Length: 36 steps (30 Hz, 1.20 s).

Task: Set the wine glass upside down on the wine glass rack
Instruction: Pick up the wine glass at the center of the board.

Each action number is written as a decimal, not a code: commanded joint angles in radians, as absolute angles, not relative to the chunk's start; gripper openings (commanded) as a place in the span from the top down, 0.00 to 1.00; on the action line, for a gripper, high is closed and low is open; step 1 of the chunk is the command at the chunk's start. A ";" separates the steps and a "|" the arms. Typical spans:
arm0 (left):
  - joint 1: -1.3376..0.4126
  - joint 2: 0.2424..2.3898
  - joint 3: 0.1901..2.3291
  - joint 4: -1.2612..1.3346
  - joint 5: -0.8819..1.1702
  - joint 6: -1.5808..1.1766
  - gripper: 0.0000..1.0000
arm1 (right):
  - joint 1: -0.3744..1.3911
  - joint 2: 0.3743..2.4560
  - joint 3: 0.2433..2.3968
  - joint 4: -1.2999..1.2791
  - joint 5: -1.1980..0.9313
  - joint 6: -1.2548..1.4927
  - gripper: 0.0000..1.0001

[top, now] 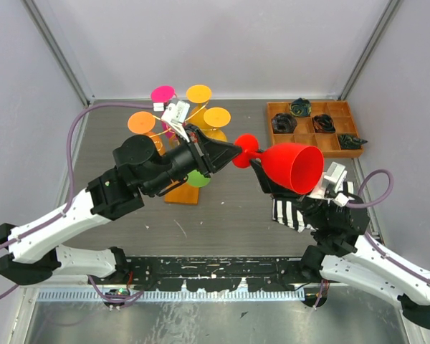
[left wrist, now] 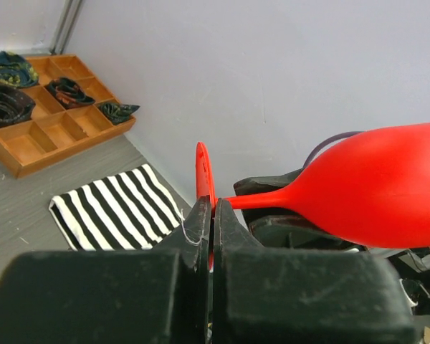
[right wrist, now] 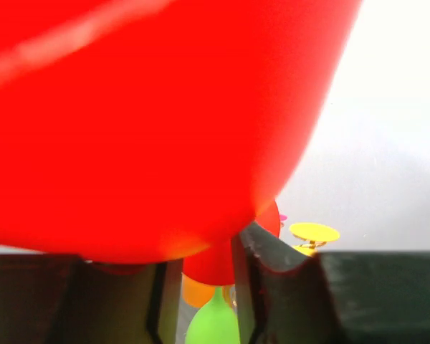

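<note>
A red wine glass (top: 294, 166) hangs on its side in mid-air between my two arms, bowl to the right and foot to the left. My left gripper (top: 233, 152) is shut on the rim of its round foot; in the left wrist view the jaws (left wrist: 213, 204) pinch the thin red disc, and the glass (left wrist: 387, 193) stretches off to the right. My right gripper (top: 264, 179) sits under the narrow end of the bowl. In the right wrist view the glass (right wrist: 129, 107) fills the frame above that gripper (right wrist: 208, 251), hiding how firmly it holds. The wine glass rack (top: 180, 195) stands behind the left arm.
Several coloured glasses hang foot-up on the rack: pink (top: 163, 93), yellow (top: 198, 93), orange (top: 141, 122), green (top: 197, 179). A compartmented wooden tray (top: 279, 107) with dark items sits at the back right. A black-and-white striped cloth (top: 290, 213) lies under the right arm.
</note>
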<state>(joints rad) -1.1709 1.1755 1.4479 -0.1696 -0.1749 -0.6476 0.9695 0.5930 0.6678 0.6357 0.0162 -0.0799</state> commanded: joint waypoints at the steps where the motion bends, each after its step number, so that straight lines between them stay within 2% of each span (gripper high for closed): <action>1: -1.175 1.151 1.484 -0.168 -0.206 -0.577 1.00 | 0.975 0.555 0.686 0.569 0.047 -0.048 0.58; 5: -1.175 1.123 1.490 -0.187 -0.262 -0.515 1.00 | 0.976 0.524 0.669 0.496 0.055 -0.046 0.43; 7: -1.176 1.113 1.497 -0.206 -0.301 -0.466 1.00 | 0.976 0.512 0.658 0.437 0.079 -0.044 0.40; 18: -1.175 1.046 1.561 -0.385 -0.466 -0.164 1.00 | 0.976 0.413 0.668 0.017 0.295 0.146 0.33; 26: -1.175 1.041 1.642 -0.584 -0.413 0.024 1.00 | 0.975 0.380 0.756 -0.303 0.501 0.385 0.32; 31: -1.175 1.042 1.618 -0.687 -0.400 0.209 1.00 | 0.976 0.341 0.849 -0.464 0.526 0.428 0.30; 36: -1.177 1.040 1.549 -0.690 -0.397 0.312 1.00 | 0.976 0.292 0.901 -0.502 0.411 0.421 0.30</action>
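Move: The left hand already pinches the red wine glass by its foot, bowl off to the right; the rack's hub, where it is taken, lies about 15 cm left, 10 ahead and 12 below. Among its hung glasses, the green glass is roughly 10 left, 5 ahead and the near yellow glass some 5 left, 12 ahead, both about 18 below. From the right hand, still at the stem, the hub is some 19 cm left, 11 ahead, 12 below. The right fingers open wide and let go of the red glass's stem; that hand drops away about 15 cm, tipping down, then draws off to the right and rises slightly. Keeping its pinch on the foot, the left hand carries the glass leftward some 12 cm and slightly forward towards the rack, rolling and turning over 50 degrees so the bowl swings down. ##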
